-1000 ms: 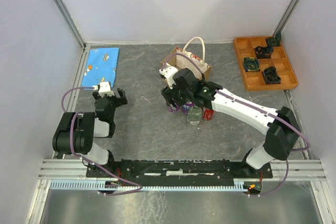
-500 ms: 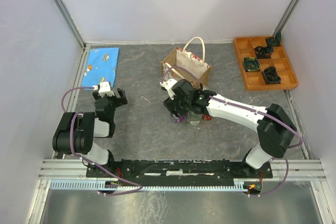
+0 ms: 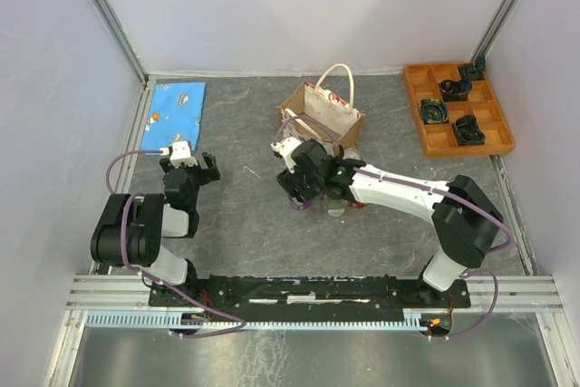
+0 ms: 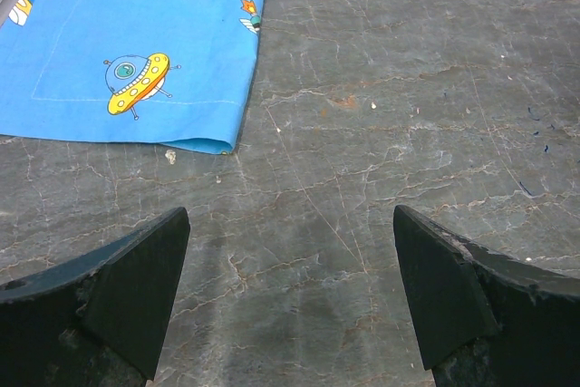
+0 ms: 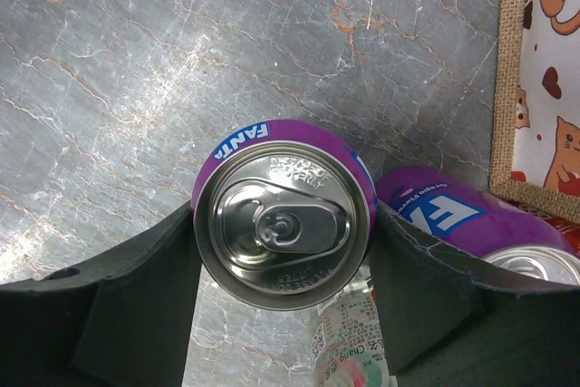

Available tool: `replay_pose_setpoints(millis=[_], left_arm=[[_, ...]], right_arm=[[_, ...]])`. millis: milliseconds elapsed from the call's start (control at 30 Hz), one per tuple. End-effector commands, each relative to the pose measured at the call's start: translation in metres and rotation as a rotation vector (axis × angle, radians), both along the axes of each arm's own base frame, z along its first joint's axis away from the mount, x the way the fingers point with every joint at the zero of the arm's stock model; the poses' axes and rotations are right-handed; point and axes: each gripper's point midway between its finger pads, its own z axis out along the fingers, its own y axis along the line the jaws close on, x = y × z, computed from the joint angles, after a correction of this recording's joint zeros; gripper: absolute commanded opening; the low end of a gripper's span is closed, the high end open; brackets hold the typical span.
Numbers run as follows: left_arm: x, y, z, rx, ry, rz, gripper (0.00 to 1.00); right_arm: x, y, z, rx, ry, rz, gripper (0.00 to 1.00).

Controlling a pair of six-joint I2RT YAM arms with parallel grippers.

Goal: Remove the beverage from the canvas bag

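A purple Fanta can (image 5: 283, 224), the beverage, stands upright between the fingers of my right gripper (image 5: 283, 265), which is shut on it. From above, the right gripper (image 3: 304, 189) is just in front of the canvas bag (image 3: 322, 111), with the can's purple base (image 3: 299, 205) showing beneath it. The bag's burlap edge and printed panel (image 5: 544, 70) fill the right wrist view's upper right corner. My left gripper (image 4: 290, 305) hangs open over bare table at the left (image 3: 188, 169), holding nothing.
A second purple can (image 5: 462, 215) and a clear plastic bottle (image 5: 349, 351) lie beside the held can; a red can (image 3: 359, 200) sits near them. A blue printed cloth (image 3: 177, 106) lies at the back left. An orange compartment tray (image 3: 458, 108) stands at the back right.
My right gripper has lowered the purple can toward the table, staying near the bag. The left arm has not moved.
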Motion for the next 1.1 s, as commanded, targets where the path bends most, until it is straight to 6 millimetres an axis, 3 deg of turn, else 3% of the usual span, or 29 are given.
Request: replay_pose_setpoints(millis=[0,133,267,433,667,867,967,1067], left_arm=[[0.008,0.004,0.018,0.071,-0.057,0.002,0.99],[0.009,0.004,0.019,0.071,-0.059,0.002,0.99],[0.008,0.004,0.019,0.070,-0.058,0.002,0.99],[0.008,0.004,0.018,0.071,-0.056,0.003,0.99],[0.008,0.004,0.019,0.070,-0.058,0.004,0.99],[0.008,0.004,0.019,0.070,-0.058,0.002,0.99],[0.008,0.003,0.019,0.070,-0.059,0.001,0.99],[0.008,0.004,0.018,0.071,-0.057,0.002,0.99]], right_arm=[[0.010,0.008,0.019,0.036,-0.078,-0.012,0.72],[0.010,0.008,0.029,0.043,-0.101,-0.019,0.90],[0.010,0.007,0.044,0.050,-0.127,-0.029,0.99],[0.012,0.009,0.077,0.083,-0.178,-0.028,0.99],[0.021,0.012,0.152,0.177,-0.299,-0.043,0.99],[0.051,-0.027,0.213,0.156,-0.509,-0.230,0.99],[0.067,-0.059,0.226,0.130,-0.563,-0.341,0.99],[0.090,-0.105,0.231,0.166,-0.553,-0.478,0.99]])
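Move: The purple Fanta can is already upright on the table between the right fingers, its middle about 3 cm below the hand. Counted from that hand, the other purple can stands some 7 cm right and 3 cm ahead, the clear bottle 10 cm right and 2 cm back; the canvas bag is roughly 17 cm ahead and 6 cm right. From the left hand, the held can lies about 29 cm right and 9 cm back, slightly lower. Staying put at first, the right hand spreads its fingers wide and lets go of the purple can, then climbs ever faster, nearly straight up off it, to about 20 cm. Late in the climb it veers some 5 cm forward and a little right, the fingers tilting up to point more forward and the wrist turning slightly clockwise. ##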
